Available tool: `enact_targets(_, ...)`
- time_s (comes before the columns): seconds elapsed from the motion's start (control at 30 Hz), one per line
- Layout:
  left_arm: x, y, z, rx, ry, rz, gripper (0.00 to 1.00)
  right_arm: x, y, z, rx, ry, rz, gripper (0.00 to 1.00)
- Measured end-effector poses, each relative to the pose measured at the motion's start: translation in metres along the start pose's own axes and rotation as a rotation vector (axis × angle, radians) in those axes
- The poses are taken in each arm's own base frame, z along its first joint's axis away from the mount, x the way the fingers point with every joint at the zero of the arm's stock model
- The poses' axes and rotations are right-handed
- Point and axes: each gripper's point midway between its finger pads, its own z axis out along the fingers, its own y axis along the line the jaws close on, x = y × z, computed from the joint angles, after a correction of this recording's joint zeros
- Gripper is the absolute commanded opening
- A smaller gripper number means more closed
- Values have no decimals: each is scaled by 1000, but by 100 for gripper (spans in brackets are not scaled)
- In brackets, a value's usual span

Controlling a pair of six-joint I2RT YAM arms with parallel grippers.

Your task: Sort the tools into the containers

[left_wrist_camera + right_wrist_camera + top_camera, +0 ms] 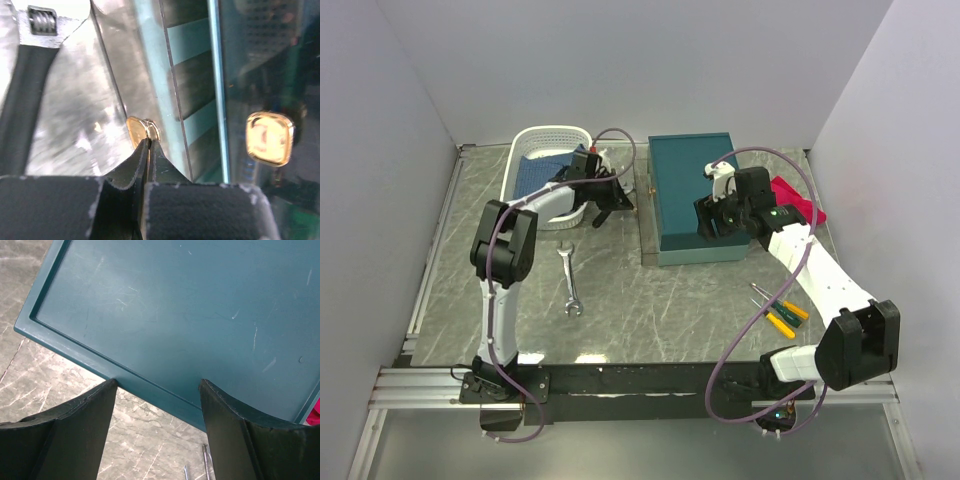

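The teal box (693,195) stands partly open at the back middle of the table. My left gripper (623,196) is at the box's left side, shut on a small brass latch (136,128); a second brass clasp (270,138) shows on the box wall. My right gripper (712,216) hovers open over the lid (175,305) near its front edge, holding nothing. A silver spanner (570,283) lies on the table in front of the left arm. Yellow- and green-handled screwdrivers (782,311) lie at the front right. A black-handled tool (22,105) lies beside the left gripper.
A white basket (527,142) holding a blue cloth (533,172) stands at the back left, close to the left arm. A red cloth (798,199) lies to the right of the box. Walls close in the table on three sides.
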Motion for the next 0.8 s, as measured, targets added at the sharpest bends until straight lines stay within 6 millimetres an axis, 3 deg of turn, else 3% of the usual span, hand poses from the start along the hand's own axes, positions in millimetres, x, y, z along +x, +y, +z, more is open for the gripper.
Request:
enact_targets(0.43, -9, 46, -53, -230, -41, 104, 1, 0, 0, -1, 2, -11, -7, 75)
enact_targets(0.47, -10, 48, -56, -244, -44, 112, 6, 0, 0, -1, 2, -15, -8, 75)
enact_targets(0.5, -9, 49, -58, -253, -44, 119, 21, 0, 1, -1, 3, -19, -9, 75)
enact_targets(0.57, -9, 50, -61, -262, -43, 139, 27, 0, 1, -1, 4, -26, -10, 75)
enact_targets(0.67, -11, 45, -65, -251, -48, 163, 51, 1, 1, -2, 7, -35, -13, 76)
enact_targets(0.8, -24, 24, -79, -217, -89, 196, 59, 2, 1, -2, 11, -44, -15, 76)
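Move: The left hand already has the lower drawer's gold knob pinched between its fingers, with the drawer slightly open. The cabinet's middle is about 16 cm to the right, 1 cm ahead and 3 cm up. The adjustable wrench lies about 6 cm left, level and 3 cm below; the basket is about 23 cm left, 8 cm ahead. From the right hand, the knob is roughly 18 cm left, 8 cm ahead and 10 cm below. The left hand drags the knob about 8 cm left, out from the cabinet, then opens and rises some 4 cm. ##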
